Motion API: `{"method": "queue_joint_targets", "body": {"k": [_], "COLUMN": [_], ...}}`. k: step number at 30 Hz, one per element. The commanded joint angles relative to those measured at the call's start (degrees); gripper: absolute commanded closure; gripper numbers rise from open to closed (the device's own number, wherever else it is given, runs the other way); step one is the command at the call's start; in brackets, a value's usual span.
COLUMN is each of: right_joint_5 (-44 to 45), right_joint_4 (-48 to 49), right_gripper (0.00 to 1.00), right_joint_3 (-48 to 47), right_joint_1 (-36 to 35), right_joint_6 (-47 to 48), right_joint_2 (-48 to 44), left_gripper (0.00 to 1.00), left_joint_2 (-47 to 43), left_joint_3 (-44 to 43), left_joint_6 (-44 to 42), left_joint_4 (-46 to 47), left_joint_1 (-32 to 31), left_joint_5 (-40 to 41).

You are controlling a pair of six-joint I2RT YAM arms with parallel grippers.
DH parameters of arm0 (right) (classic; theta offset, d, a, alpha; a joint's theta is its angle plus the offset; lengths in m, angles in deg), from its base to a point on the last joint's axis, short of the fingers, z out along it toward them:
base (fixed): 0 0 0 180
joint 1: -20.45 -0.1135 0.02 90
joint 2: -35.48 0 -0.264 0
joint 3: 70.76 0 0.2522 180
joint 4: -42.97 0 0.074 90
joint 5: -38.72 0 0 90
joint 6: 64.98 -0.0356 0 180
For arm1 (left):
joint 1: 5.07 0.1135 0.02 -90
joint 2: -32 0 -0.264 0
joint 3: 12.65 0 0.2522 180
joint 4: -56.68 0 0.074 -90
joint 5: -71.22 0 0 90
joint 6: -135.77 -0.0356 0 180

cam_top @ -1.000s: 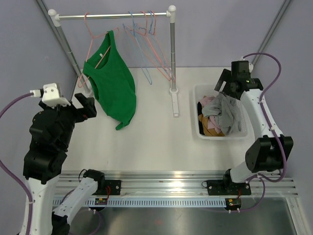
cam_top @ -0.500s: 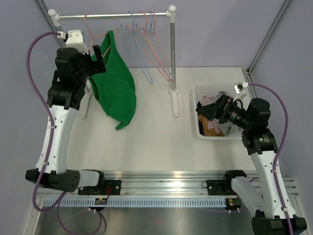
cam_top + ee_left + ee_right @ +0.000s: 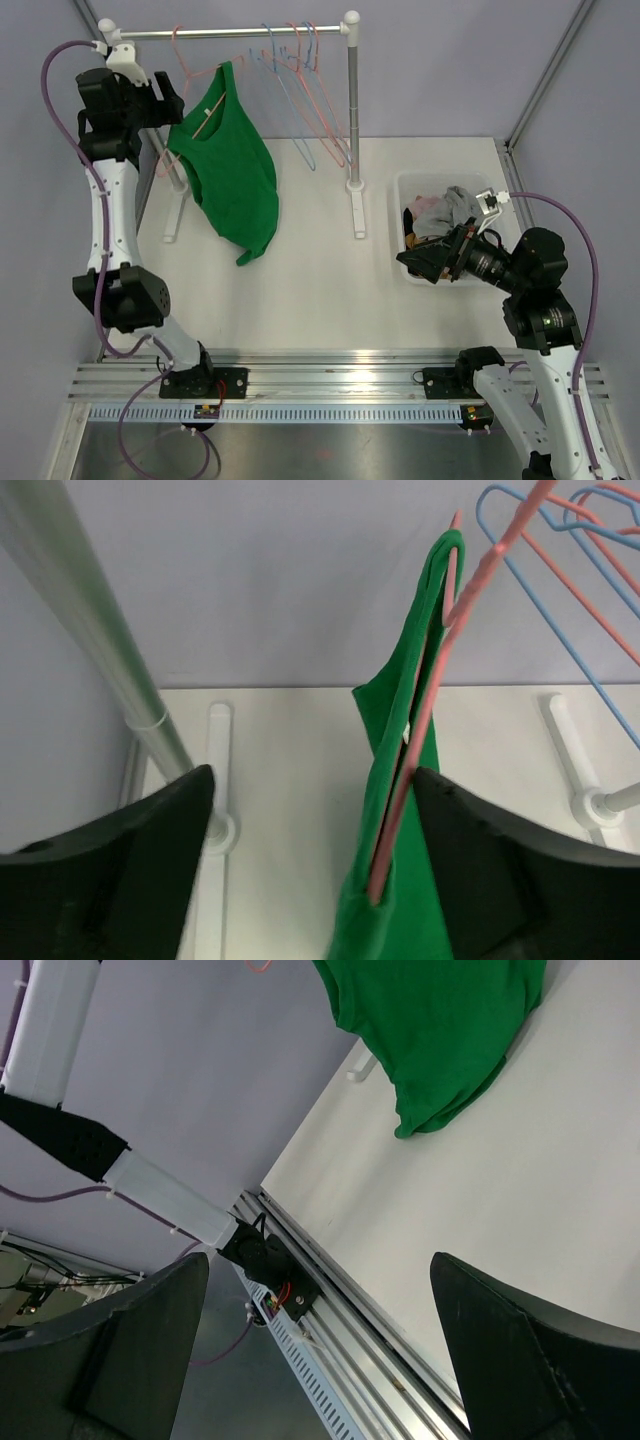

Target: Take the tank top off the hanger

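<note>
A green tank top [image 3: 235,170] hangs on a pink hanger [image 3: 203,78] at the left end of the clothes rail [image 3: 230,33]. My left gripper [image 3: 170,100] is raised beside the top's left shoulder, open and empty. In the left wrist view the tank top [image 3: 395,780] and its hanger [image 3: 420,730] hang between the open jaws [image 3: 315,870], close to the right finger [image 3: 510,880]; I cannot tell whether they touch. My right gripper [image 3: 425,262] is open and empty at the front left of the bin. The right wrist view shows the tank top [image 3: 440,1030] far off, beyond the open gripper [image 3: 320,1360].
Several empty pink and blue hangers [image 3: 300,90] hang further right on the rail. The rack's right post [image 3: 352,100] stands mid-table, its left post [image 3: 90,630] beside my left gripper. A white bin [image 3: 402,200] of clothes [image 3: 445,212] sits on the right.
My left arm swung up from the low left to the rack's left end, then shifted slightly left of the tank top. My right gripper moved from over the bin to its front left.
</note>
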Motion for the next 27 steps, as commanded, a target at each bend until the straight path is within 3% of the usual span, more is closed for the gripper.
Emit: {"method": "queue_joint_targets", "body": {"k": [1, 4, 5, 9, 12, 18, 27], "right_joint_5": [-1.0, -0.4, -0.2, 0.4, 0.7, 0.7, 1.2], "right_joint_4": [0.6, 0.7, 0.7, 0.8, 1.9, 3.8, 0.9], "right_gripper": [0.00, 0.01, 0.01, 0.00, 0.01, 0.01, 0.02], "right_joint_3": [-0.8, -0.6, -0.6, -0.2, 0.5, 1.5, -0.8], "right_joint_1": [-0.4, -0.4, -0.4, -0.5, -0.5, -0.5, -0.6], "right_joint_6": [0.2, 0.2, 0.3, 0.7, 0.5, -0.5, 0.9], "right_joint_2": [0.0, 0.3, 0.7, 1.4, 2.2, 3.5, 3.3], "left_gripper": [0.26, 0.38, 0.49, 0.64, 0.87, 1.00, 1.00], "left_joint_2": [4.9, 8.2, 8.7, 10.6, 10.5, 7.5, 0.0], "left_joint_3": [-8.1, -10.5, -10.7, -12.6, -12.9, -13.1, -13.1], "left_joint_6": [0.2, 0.3, 0.4, 0.8, 1.7, 3.4, 5.2], "left_joint_4": [0.3, -0.4, -0.2, -0.5, 0.0, 0.6, -0.7], "left_joint_1": [-0.2, -0.2, -0.3, -0.3, -0.2, -1.2, -3.8], "left_joint_5": [-10.9, -10.5, -9.2, -9.8, -9.7, -8.6, -3.9]}}
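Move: The near arm of the tank top's pink hanger, just under its neck, is some 5 cm ahead of the open left hand, 2 cm right and 2 cm lower. The tank top's middle hangs about 7 cm ahead, 7 cm right and 25 cm below. The rack's left post is roughly 8 cm left and 5 cm ahead; the empty hangers are some 24 cm right, 8 cm ahead, about level. From the right hand, that hanger arm is about 33 cm ahead, 45 cm left, slightly higher. Forward about 4 cm, with some 3 cm down and 2 cm right, the left hand reaches onto the hanger's near arm, turning slightly clockwise while its fingers close until they pinch the wire just under the neck. Then, keeping the pinch, it turns back up, right and towards the base, each by some 2 cm. The right hand eases about 2 cm forward and down over the basket, fingers still open. ##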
